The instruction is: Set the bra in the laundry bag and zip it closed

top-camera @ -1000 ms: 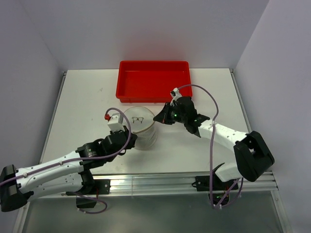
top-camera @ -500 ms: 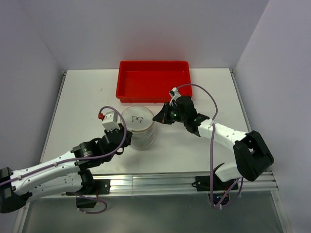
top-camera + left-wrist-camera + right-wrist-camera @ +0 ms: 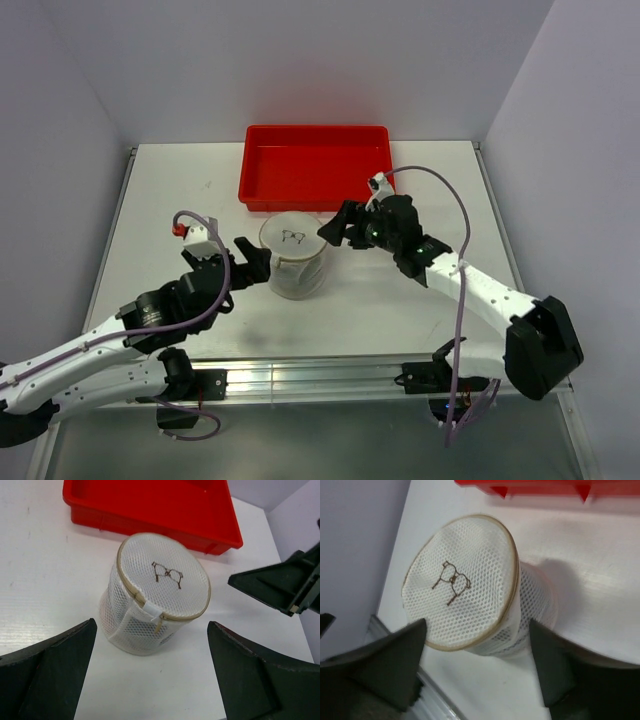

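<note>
The laundry bag (image 3: pixel 296 262) stands upright mid-table, a white mesh drum with a tan zip rim. Its flat lid (image 3: pixel 167 575) carries a small dark drawing and lies zipped round, with the zip pull (image 3: pixel 159 621) hanging at the near side. The bra is hidden in every view. My left gripper (image 3: pixel 255 262) is open just left of the bag and apart from it, its black fingers (image 3: pixel 50 672) spread wide. My right gripper (image 3: pixel 336 228) is open at the bag's right, level with the lid, its fingers (image 3: pixel 565 670) both on that side of the bag (image 3: pixel 465 585) without touching it.
A red rectangular tray (image 3: pixel 315 165) sits right behind the bag, its near wall close to the lid. The white table (image 3: pixel 160 200) extends to walls on the left, back and right. In the left wrist view the right gripper (image 3: pixel 285 585) shows at right.
Both grippers went from shut at the bag's rim to open and drew back, the left one leftward, the right one rightward. The bag now stands free.
</note>
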Action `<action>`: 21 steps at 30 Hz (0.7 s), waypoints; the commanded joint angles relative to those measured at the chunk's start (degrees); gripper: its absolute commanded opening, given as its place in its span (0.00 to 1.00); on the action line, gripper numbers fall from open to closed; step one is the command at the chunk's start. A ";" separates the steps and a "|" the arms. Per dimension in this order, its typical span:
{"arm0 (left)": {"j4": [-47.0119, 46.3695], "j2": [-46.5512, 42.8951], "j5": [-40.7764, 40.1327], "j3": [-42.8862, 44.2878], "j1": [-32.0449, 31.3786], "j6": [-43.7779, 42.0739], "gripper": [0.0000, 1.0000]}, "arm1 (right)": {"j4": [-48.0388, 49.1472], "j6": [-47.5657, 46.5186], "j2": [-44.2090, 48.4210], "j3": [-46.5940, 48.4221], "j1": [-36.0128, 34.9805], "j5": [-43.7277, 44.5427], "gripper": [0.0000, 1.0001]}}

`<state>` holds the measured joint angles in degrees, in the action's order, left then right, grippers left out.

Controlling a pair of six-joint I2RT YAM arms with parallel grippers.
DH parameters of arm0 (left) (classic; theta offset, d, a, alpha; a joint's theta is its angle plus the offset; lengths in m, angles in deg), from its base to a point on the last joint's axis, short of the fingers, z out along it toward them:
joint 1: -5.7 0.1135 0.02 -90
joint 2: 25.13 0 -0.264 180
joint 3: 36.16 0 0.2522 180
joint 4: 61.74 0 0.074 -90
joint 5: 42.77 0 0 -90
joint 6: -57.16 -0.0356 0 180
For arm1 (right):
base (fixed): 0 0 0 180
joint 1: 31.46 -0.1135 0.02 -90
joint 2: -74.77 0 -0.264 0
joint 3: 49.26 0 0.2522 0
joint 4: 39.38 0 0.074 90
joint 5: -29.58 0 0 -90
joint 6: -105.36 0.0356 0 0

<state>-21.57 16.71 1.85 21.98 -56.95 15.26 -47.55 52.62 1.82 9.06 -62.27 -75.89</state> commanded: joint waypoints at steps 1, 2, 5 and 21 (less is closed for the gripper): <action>-0.93 -1.59 -3.13 3.95 0.25 -3.62 0.99 | -2.23 -2.45 6.40 -0.52 0.05 5.17 0.98; 0.03 -1.94 -4.00 4.39 0.25 -3.80 0.99 | -2.94 -3.06 9.37 -0.70 0.13 6.31 1.00; 2.75 -2.73 -5.59 6.24 0.25 -3.97 0.99 | -4.88 -4.20 17.09 -2.54 0.13 11.23 1.00; 5.50 -10.82 0.28 2.47 0.25 -8.45 0.99 | -13.41 -4.83 46.58 -12.65 0.22 35.76 1.00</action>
<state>-14.40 6.51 -1.50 26.35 -56.89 9.66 -58.59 48.53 48.99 -2.87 -62.27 -45.57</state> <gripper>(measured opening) 0.993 0.994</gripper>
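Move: The laundry bag stands upright between the two open hands, its middle about 9 cm to the right hand's left, about level with it forward, and some 10 cm lower. From the right hand the empty red box lies about 27 cm farther ahead, 4 cm left and 14 cm down. From the left hand, the bag's middle is roughly 7 cm ahead, 7 cm to the right and 16 cm below. The closed laundry bag is left standing as both hands draw clear of it. The right hand swings some 14 cm to the right and 11 cm up, easing back too, its fingers opening the rest of the way while it turns clockwise and tips its fingertips up. The left, already wide open, goes about 5 cm left and as much up, away from the bag. ##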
